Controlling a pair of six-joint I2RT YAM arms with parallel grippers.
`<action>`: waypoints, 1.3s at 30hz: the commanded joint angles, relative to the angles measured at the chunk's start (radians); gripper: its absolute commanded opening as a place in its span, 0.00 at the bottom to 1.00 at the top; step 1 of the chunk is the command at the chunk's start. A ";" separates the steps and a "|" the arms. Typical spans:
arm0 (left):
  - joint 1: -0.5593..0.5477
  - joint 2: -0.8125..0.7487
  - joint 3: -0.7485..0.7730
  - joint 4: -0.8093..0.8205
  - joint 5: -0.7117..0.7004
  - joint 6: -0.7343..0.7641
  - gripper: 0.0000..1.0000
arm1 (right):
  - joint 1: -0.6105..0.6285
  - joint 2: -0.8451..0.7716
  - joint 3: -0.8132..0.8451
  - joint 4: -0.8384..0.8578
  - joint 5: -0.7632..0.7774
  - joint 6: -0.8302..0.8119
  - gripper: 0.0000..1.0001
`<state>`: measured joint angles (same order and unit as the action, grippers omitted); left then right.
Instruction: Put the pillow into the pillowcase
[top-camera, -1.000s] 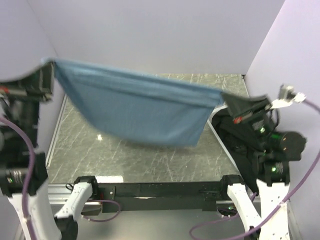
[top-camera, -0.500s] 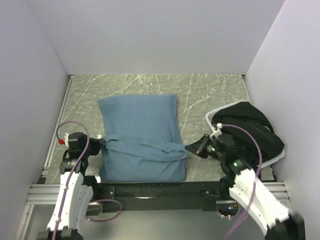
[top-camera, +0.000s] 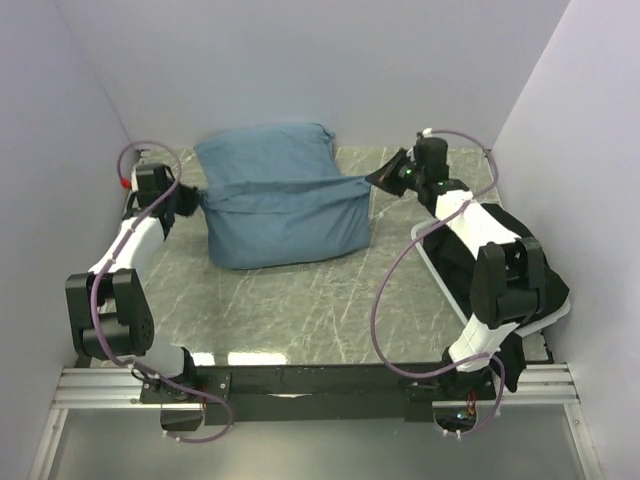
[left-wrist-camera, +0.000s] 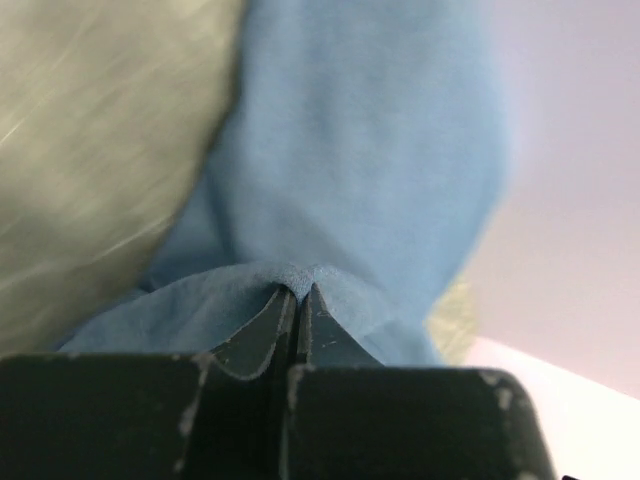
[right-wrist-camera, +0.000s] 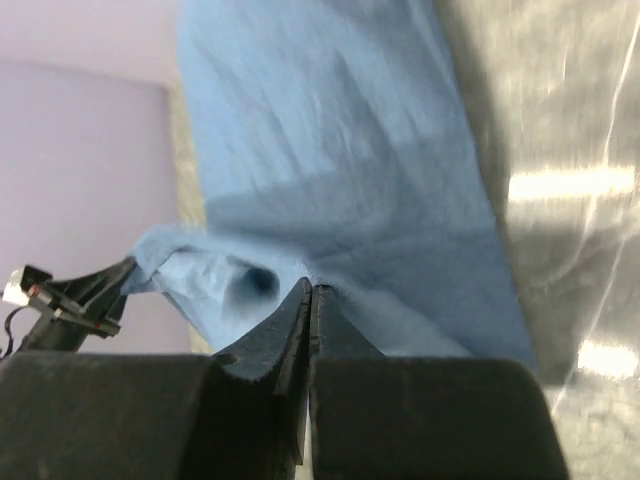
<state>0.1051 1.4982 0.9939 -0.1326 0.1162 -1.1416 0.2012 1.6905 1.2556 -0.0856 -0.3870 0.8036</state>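
The dusty-blue pillowcase (top-camera: 280, 200) is flat and empty at the far middle of the table, its near hem stretched taut between both grippers. My left gripper (top-camera: 192, 197) is shut on the hem's left corner; in the left wrist view its tips (left-wrist-camera: 297, 291) pinch blue cloth (left-wrist-camera: 360, 150). My right gripper (top-camera: 377, 180) is shut on the right corner, its tips (right-wrist-camera: 310, 287) biting the cloth (right-wrist-camera: 340, 130). The pillow is hidden; no cream surface shows in any view.
A black fabric bundle (top-camera: 470, 270) fills a white tray (top-camera: 432, 262) at the right, under my right arm. Lilac walls (top-camera: 300, 70) close in the back and both sides. A black rail (top-camera: 320, 378) runs along the near edge.
A second ago the pillowcase hung in the air between raised grippers. Half a second ago it lay at the near edge. Now both arms reach far, with it at the back.
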 joint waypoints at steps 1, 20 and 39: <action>0.010 -0.024 0.092 0.015 0.016 0.051 0.01 | -0.019 -0.037 0.061 -0.033 -0.041 -0.011 0.00; 0.016 -1.245 -0.324 -0.883 -0.311 -0.113 0.06 | -0.028 -1.170 -0.788 -0.428 -0.056 0.028 0.00; 0.018 -1.311 -0.219 -0.841 -0.130 0.011 0.55 | -0.028 -1.507 -0.725 -0.771 -0.007 0.020 0.58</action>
<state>0.1146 0.0948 0.8177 -1.1473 -0.1421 -1.2240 0.1761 0.1036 0.4530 -0.9226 -0.4088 0.8734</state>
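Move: Each hand still pinches one corner of the pillowcase's near hem, which is bound for the table's front edge. For the left hand its corner's place there lies some 37 cm back, 2 cm to the right and 15 cm below; for the right hand about 36 cm back, 6 cm to the right and 19 cm below. The case's far end is roughly 17 cm ahead and 17 cm right of the left hand; the black bin's middle is some 32 cm right of the right hand and 14 cm back. After a brief lift, both arms sweep the pinched hem straight back towards the bases and the table's front edge, each about 30 cm, the left hand finishing higher than it began and turning some 15 degrees counter-clockwise, the right one finishing lower and drifting about 6 cm to its right. As the pull eases out, the left fingers open first and the right ones just after, to a little over half wide, letting go of both corners so that the hem can settle on the table. ##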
